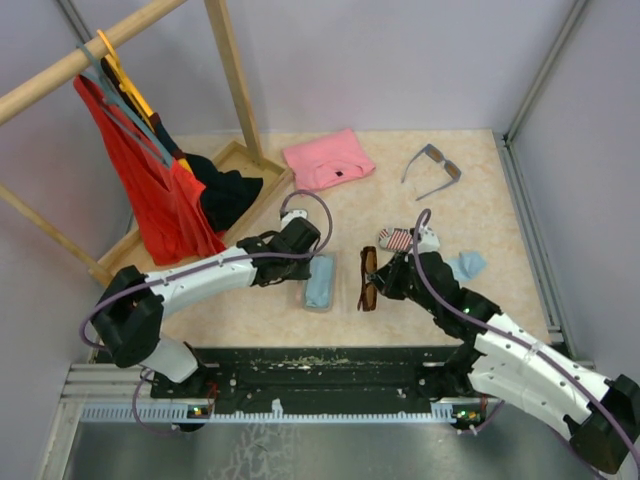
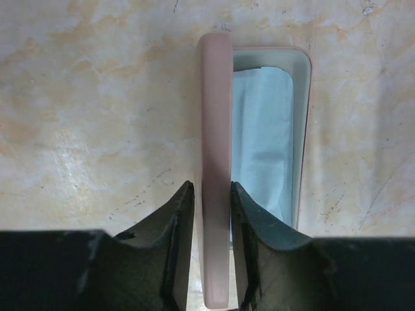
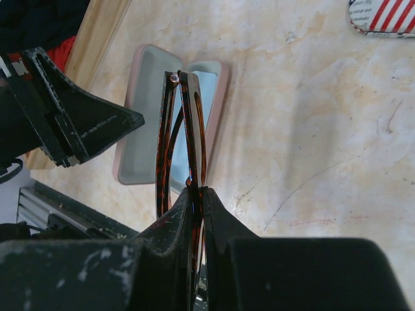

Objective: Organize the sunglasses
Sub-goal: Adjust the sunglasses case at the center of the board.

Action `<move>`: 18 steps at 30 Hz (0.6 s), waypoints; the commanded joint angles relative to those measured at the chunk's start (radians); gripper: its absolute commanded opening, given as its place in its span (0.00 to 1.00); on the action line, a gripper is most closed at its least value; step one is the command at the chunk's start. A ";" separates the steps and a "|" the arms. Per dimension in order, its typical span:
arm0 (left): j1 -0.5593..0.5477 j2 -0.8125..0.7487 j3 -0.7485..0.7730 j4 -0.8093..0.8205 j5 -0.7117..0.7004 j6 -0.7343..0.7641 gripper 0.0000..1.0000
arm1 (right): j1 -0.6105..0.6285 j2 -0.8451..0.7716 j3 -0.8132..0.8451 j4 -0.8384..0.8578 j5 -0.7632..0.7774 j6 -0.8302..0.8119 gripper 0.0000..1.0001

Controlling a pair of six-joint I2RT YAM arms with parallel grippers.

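The brown-framed sunglasses (image 1: 368,278) hang folded, pinched in my right gripper (image 1: 386,276), which is shut on their frame (image 3: 183,129) just right of the open pink case (image 1: 320,283). In the right wrist view the gripper (image 3: 200,191) holds them above the table beside the case (image 3: 139,129). My left gripper (image 2: 211,194) straddles the case's upright lid (image 2: 215,116). Its right finger touches the lid and a thin gap shows at the left finger. A light blue cloth (image 2: 262,129) lies inside the case. The grey-blue sunglasses (image 1: 432,170) lie unfolded at the far right.
A flag-patterned case (image 1: 395,238) lies just behind my right gripper, a loose light blue cloth (image 1: 466,265) to its right. A pink folded garment (image 1: 328,158) lies at the back. A wooden rack (image 1: 232,70) with red and dark clothes (image 1: 150,190) fills the left.
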State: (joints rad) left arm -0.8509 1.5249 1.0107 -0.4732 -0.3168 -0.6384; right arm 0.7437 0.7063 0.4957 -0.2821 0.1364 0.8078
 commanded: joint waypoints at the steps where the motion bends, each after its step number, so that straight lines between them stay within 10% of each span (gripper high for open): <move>1: -0.024 -0.039 -0.034 0.043 -0.084 -0.123 0.39 | -0.002 0.026 -0.013 0.137 -0.045 0.031 0.00; 18: -0.020 -0.252 -0.180 0.323 0.106 0.008 0.65 | -0.002 0.219 0.029 0.305 -0.114 0.013 0.00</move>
State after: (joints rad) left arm -0.8738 1.3556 0.8875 -0.3199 -0.3168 -0.6983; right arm 0.7437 0.8791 0.4713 -0.1081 0.0475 0.8299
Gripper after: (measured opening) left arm 0.638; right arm 0.072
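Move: The open sunglasses case lies just under the left hand, whose fingers are around its raised lid; the case's middle is about 4 cm to the right, roughly level fore and aft, and some 5 cm below. The brown sunglasses hang about 16 cm to the left hand's right, higher by some 5 cm, in the right gripper. From the right hand the case lies about 14 cm left, 1 cm ahead and 11 cm below; the flag-print case is some 12 cm ahead and 10 cm right, 12 cm below. Spreading its fingers wide, the left hand lets go of the lid edge, staying nearly in place before lifting about 3 cm clear above it, tilting some 10 to 15 degrees as it rises. Meanwhile the right hand, still pinching the brown sunglasses, carries them about 3 cm left and 2 cm down towards the open case. ##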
